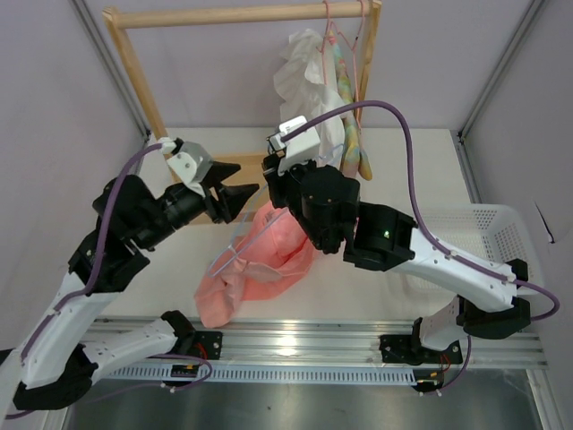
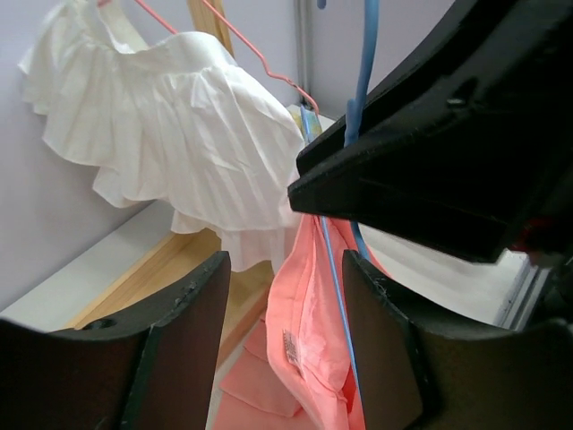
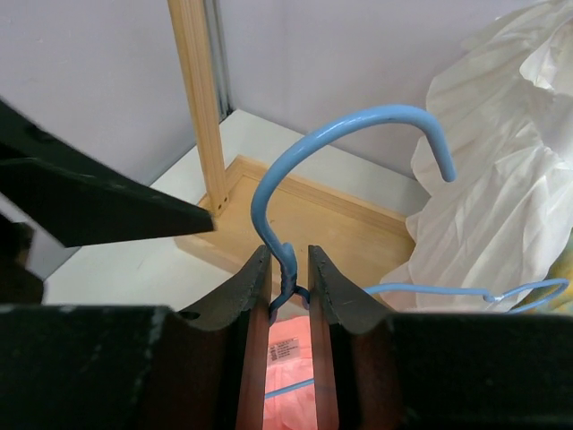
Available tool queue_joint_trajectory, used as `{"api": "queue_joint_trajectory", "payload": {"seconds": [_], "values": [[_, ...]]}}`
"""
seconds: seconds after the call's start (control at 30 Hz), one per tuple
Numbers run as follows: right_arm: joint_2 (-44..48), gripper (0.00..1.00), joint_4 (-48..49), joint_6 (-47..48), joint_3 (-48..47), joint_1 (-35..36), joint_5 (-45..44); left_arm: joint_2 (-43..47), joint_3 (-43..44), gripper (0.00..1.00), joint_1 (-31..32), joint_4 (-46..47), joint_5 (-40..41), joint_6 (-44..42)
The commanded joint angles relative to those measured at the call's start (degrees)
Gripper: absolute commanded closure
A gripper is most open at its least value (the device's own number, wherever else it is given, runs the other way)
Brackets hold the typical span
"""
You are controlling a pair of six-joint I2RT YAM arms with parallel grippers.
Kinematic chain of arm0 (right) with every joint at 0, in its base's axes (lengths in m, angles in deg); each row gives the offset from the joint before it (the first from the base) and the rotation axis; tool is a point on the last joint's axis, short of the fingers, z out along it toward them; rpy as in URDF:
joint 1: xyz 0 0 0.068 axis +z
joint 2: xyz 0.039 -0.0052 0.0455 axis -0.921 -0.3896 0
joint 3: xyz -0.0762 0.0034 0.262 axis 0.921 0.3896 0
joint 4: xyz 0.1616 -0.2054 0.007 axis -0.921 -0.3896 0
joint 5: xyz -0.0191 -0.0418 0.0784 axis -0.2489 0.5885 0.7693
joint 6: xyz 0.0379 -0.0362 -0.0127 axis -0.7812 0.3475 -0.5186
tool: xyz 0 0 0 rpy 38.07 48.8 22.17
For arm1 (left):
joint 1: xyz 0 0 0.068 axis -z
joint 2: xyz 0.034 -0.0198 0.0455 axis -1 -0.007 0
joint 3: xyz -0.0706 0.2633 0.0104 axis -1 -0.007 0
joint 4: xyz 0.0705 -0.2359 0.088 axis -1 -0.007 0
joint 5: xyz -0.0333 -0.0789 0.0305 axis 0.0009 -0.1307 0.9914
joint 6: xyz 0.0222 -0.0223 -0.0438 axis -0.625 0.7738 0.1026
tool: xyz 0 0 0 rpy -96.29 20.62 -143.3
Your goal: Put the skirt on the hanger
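Observation:
The salmon-pink skirt (image 1: pixel 260 269) droops from the middle of the table up toward both grippers. In the right wrist view my right gripper (image 3: pixel 290 269) is shut on the twisted neck of the light-blue wire hanger (image 3: pixel 295 148), whose hook points up and to the right. The skirt (image 3: pixel 288 358) with its white label shows below the jaws. In the left wrist view my left gripper (image 2: pixel 286 331) is open. The skirt's waistband (image 2: pixel 309 313) and a blue hanger wire (image 2: pixel 337 287) hang between its fingers, nearer the right finger (image 2: pixel 394 349). Seen from above, the left gripper (image 1: pixel 243 202) faces the right gripper (image 1: pixel 274 175).
A wooden garment rack (image 1: pixel 134 72) stands at the back of the table. On it hang a white ruffled garment (image 1: pixel 304 76) and a pastel garment (image 1: pixel 347 116) on pink-red hangers (image 1: pixel 345 22). A white perforated basket (image 1: pixel 488 233) sits at the right.

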State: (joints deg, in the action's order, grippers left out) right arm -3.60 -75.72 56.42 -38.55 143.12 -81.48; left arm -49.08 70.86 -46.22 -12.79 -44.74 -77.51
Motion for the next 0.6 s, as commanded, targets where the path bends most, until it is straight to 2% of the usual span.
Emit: {"api": "queue_joint_trajectory", "payload": {"seconds": [0.0, 0.13, 0.27, 0.4, 0.57], "values": [[1.2, 1.00, 2.8, -1.4, -3.7, -1.1, 2.8, 4.1, -0.1, 0.40, 0.1, 2.9, 5.2, 0.6], [-0.2, 1.00, 1.6, -1.6, -5.4, -1.0, 3.6, 6.6, 0.9, 0.38, 0.1, 2.2, 9.0, 1.6], [-2.7, 1.00, 0.9, -0.5, -8.3, 0.3, 2.8, 5.3, 3.5, 0.39, 0.2, -1.7, 2.7, 1.3], [-7.7, 1.00, 1.2, 3.9, -14.2, 4.1, -2.2, 6.2, 1.9, 0.40, 0.2, -2.7, -2.9, 0.7], [-11.9, 1.00, 1.4, 7.7, -19.3, 7.3, -6.1, 7.1, 1.7, 0.40, 0.2, -4.7, -1.9, 0.2]]}}
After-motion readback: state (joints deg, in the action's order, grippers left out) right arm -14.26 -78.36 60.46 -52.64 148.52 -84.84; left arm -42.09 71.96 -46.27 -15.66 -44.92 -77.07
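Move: The open left hand has the neck of the blue hanger, held in the right fingers, about 3 cm to its right, 1 cm ahead and 2 cm above. From the left hand, the pink skirt's middle is roughly 2 cm back, 5 cm right and 20 cm below; the white skirt on the rack is some 22 cm ahead, 10 cm right and 5 cm lower. From the right hand, the hanger neck is right at its pads. Right hand carries the still-pinched hanger about 5 cm left while the open left hand draws back-left, rising slightly. ##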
